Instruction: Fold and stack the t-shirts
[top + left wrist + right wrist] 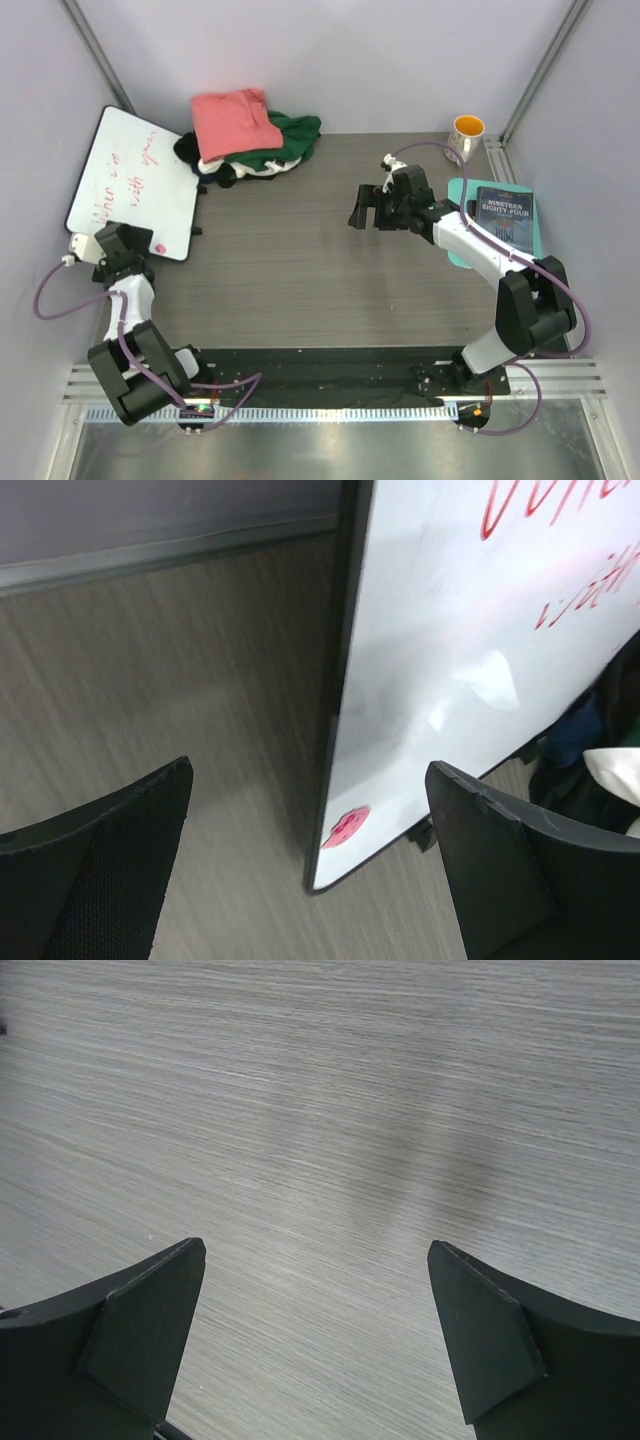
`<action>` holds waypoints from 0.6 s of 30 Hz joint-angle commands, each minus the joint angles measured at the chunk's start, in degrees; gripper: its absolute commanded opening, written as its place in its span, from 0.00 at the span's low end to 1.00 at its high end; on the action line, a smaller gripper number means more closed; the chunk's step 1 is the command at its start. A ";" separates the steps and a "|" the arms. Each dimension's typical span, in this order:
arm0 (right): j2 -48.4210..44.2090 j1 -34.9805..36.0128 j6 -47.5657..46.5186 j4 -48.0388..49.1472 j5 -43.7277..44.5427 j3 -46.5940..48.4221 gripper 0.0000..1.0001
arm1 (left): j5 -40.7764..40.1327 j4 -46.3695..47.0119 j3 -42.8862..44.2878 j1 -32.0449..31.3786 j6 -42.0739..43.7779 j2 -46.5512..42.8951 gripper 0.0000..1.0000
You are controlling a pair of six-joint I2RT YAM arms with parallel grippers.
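The t-shirts lie in a loose heap at the back left of the table. A salmon-pink one (232,122) is on top, over a dark green one (288,138), a white one (262,168) and a black one (212,172). The edge of the heap (605,765) shows at the right of the left wrist view. My left gripper (140,250) (308,768) is open over the whiteboard's near corner, holding nothing. My right gripper (368,205) (316,1247) hangs open over bare tabletop right of centre, well apart from the heap.
A whiteboard with red writing (130,185) (480,650) lies at the left, with a pink dot (347,827) at its near corner. A white mug with an orange inside (467,130) stands at the back right. A dark book (503,218) rests on a teal mat (462,250). Walls close three sides.
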 commanded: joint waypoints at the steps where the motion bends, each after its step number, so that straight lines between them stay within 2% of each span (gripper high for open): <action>1: -1.15 0.38 0.17 -0.47 -2.30 2.23 1.00 | 5.11 15.00 -1.18 1.00 1.06 2.64 1.00; 3: -1.24 0.47 -0.18 -1.00 -3.09 2.58 1.00 | 6.18 18.87 -1.98 1.00 -0.51 5.09 1.00; 14: -0.36 1.26 -0.18 -0.21 -3.98 2.14 1.00 | 9.16 22.66 0.65 0.91 0.01 12.74 1.00; 18: -0.36 1.61 -0.09 -0.21 -3.98 2.41 1.00 | 13.19 26.00 2.50 0.91 0.10 16.60 1.00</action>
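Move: The whiteboard leans near the left wall, its middle about 15 cm ahead of the left hand, 5 cm to the right and a little lower. Its near right corner, with the pink mark, lies some 12 cm right, about level fore and aft and 10 cm lower; the red t-shirt is about 30 cm ahead and 27 cm right. From the right hand, the board's middle is roughly 54 cm left and 7 cm ahead. Fingers wide open, the left hand pushes about 5 cm forward, sinking slightly, across the whiteboard's near edge. ##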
